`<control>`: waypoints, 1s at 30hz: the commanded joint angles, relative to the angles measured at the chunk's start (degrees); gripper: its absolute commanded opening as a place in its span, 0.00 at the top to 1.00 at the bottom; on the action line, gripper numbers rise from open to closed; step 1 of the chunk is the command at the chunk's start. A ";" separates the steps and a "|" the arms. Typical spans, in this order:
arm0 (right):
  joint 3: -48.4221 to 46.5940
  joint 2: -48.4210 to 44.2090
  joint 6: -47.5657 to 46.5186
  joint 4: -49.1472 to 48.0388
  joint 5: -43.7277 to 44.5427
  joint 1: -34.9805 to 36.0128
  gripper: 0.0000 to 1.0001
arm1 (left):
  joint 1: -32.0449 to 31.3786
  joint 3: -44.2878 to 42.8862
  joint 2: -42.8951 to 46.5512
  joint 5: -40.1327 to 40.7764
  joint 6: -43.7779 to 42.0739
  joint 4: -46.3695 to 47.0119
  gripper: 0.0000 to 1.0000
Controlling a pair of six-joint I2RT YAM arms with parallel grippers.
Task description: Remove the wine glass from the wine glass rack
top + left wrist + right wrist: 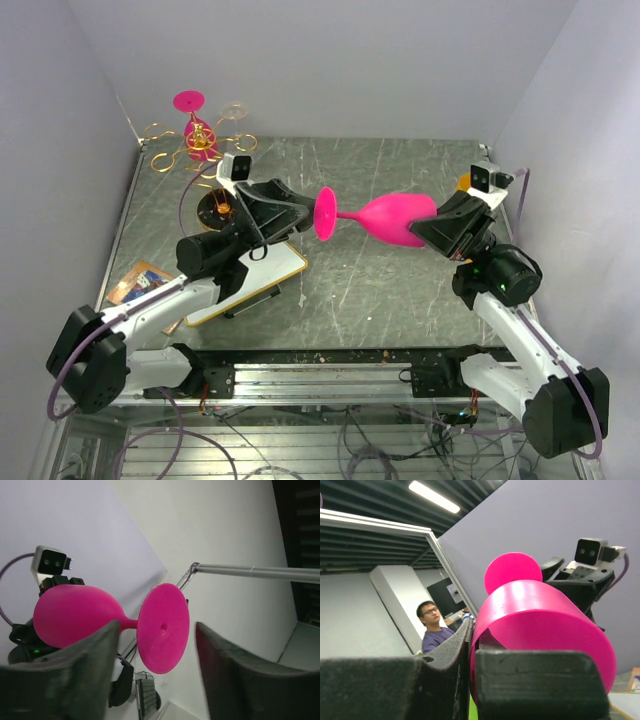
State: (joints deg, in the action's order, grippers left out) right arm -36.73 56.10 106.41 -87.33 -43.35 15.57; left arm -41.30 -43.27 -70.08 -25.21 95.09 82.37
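A pink wine glass [392, 219] lies on its side in the air over the middle of the table. My right gripper [428, 232] is shut on the rim of its bowl [540, 625], one finger inside and one outside. The glass's foot [326, 213] points at my left gripper [300, 214], which is open; the foot [164, 627] sits just beyond its spread fingers [85, 665], untouched. The gold wire wine glass rack [165, 135] stands at the back left on its round black base [213, 209]. A second pink glass [198, 132] hangs upside down on it.
A clear glass [233, 112] also hangs on the rack. A white board [262, 275] lies under my left arm, with a small printed card [140, 282] to its left. An orange thing [490, 182] sits behind my right wrist. Walls close off the left, back and right.
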 commanded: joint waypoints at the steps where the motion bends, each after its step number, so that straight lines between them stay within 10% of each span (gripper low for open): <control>1: -2.52 -3.85 -7.27 2.84 -1.06 -0.05 1.00 | -0.26 1.50 4.24 1.72 -6.42 -2.71 0.22; 7: -8.81 -13.76 -26.50 46.54 1.55 -0.10 1.00 | -0.27 4.65 7.59 2.79 -9.59 -8.01 0.01; 12: -20.22 -21.39 -40.61 94.00 27.00 -0.10 1.00 | -0.27 8.73 11.26 4.89 -11.85 -14.20 0.00; 21: -31.98 -16.83 -40.63 127.24 50.84 -0.09 1.00 | -0.27 9.80 14.84 6.40 -14.93 -23.43 0.01; 30: -25.88 -5.82 -40.07 137.98 58.48 -0.06 1.00 | -0.25 7.73 17.76 6.79 -18.91 -31.34 0.02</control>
State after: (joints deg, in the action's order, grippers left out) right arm -62.57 44.75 65.93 39.55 7.88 15.44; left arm -41.36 -33.17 -54.43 -19.88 79.90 54.70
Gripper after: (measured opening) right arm 0.017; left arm 0.984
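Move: The right hand grips the rim of the pink glass; its likely place, bare table beside the yellow glasses, is some 18 cm ahead, 15 to the right and 46 below. The near yellow glass stands about 10 ahead and 25 right, the far one 28 ahead and 25 right, both roughly 38 below. From the left hand, the pink glass still on the rack is about 40 ahead, 28 left and 23 below. Rising about 5 cm first, then sweeping forward, down and right towards the yellow glasses, the right hand keeps its pinch on the pink glass's rim while its fingers swing clockwise and tip from left-and-up to forward and slightly down. The left fingers, already half open at the foot, open fully, and that hand sinks some 7 cm away from the carried glass. ##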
